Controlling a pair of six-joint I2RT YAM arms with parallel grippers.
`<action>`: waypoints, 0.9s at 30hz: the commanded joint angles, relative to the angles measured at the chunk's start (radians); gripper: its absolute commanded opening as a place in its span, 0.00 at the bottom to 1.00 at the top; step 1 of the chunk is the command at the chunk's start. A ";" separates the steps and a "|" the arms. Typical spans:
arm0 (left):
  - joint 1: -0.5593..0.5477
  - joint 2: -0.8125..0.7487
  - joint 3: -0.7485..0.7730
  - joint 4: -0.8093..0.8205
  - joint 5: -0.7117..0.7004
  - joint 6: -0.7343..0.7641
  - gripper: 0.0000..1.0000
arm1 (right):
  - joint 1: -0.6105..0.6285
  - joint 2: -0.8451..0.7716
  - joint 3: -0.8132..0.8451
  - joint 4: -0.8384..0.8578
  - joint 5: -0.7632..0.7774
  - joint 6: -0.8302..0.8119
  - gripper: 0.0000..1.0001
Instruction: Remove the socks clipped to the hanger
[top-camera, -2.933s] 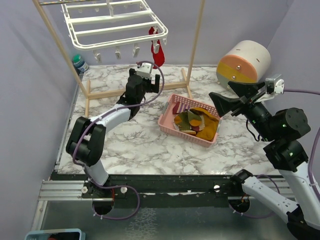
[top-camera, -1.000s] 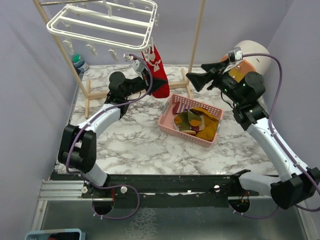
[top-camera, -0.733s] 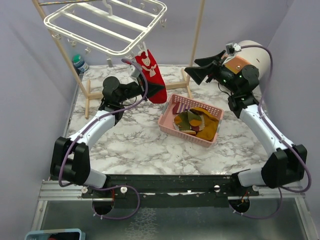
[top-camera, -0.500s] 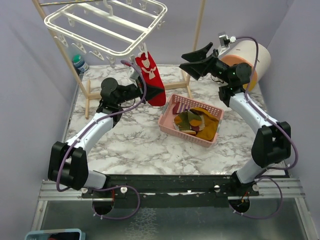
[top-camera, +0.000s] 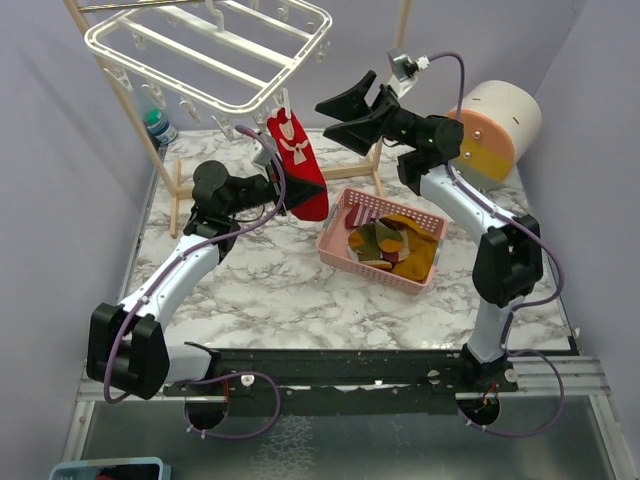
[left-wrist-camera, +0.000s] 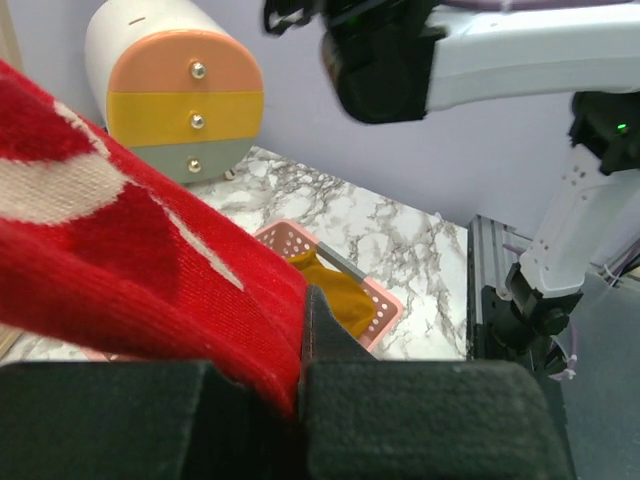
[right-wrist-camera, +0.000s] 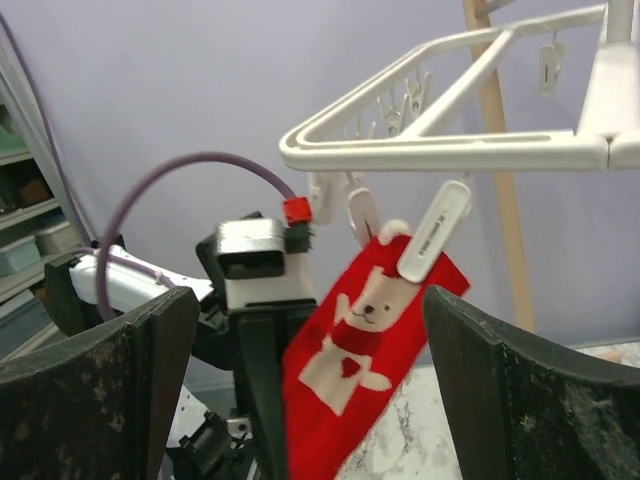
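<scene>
One red sock (top-camera: 298, 168) with a white bear pattern hangs from a clip (right-wrist-camera: 436, 229) at the near right corner of the white hanger (top-camera: 205, 52). My left gripper (top-camera: 283, 190) is shut on the sock's lower part; in the left wrist view the red fabric (left-wrist-camera: 150, 265) is pinched between the pads of my left gripper (left-wrist-camera: 303, 335). My right gripper (top-camera: 337, 108) is open, in the air just right of the sock's top. In the right wrist view the sock (right-wrist-camera: 372, 345) and clip lie ahead between its jaws (right-wrist-camera: 310, 300). Other socks (top-camera: 392, 246) lie in the basket.
A pink basket (top-camera: 334, 238) stands on the marble table right of the sock. The wooden pole frame (top-camera: 392, 75) carries the hanger. A round drawer unit (top-camera: 497, 122) is at the back right, and a bottle (top-camera: 158, 126) is at the back left.
My right arm has swung left and up from the drawer unit toward the sock's top, jaws open. My left gripper kept its hold and drew back left; the hanger tilted.
</scene>
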 joint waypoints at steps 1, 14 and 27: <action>-0.002 -0.071 -0.019 -0.082 0.074 0.015 0.00 | 0.025 0.101 0.089 0.027 -0.022 0.047 1.00; -0.002 -0.116 -0.010 -0.158 0.110 0.015 0.00 | 0.083 0.246 0.285 0.028 -0.012 0.086 1.00; -0.002 -0.153 0.000 -0.180 0.148 0.002 0.00 | 0.139 0.335 0.459 -0.098 -0.013 0.033 1.00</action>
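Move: The white clip holding the red sock hangs roughly 8 cm to the left of the open right hand, about 3 cm ahead and 6 cm above it. The hanger's rail runs some 5 cm over that clip, and a second clip hangs about 5 cm farther left and 3 cm nearer the base. The pink basket sits far below, about 13 cm right and 2 cm back of the right hand. From the left hand, the holding clip is about 6 cm ahead, 5 cm left and 17 cm up. The clip on the red sock's cuff is what the right hand closes in on from the right: it travels about 7 cm left with fingers wide open, dipping a couple of centimetres before climbing back slightly above its starting height, and turns some 10 degrees counter-clockwise. The left hand keeps its pinch on the sock and draws it back nearly 4 cm, rising a little. ##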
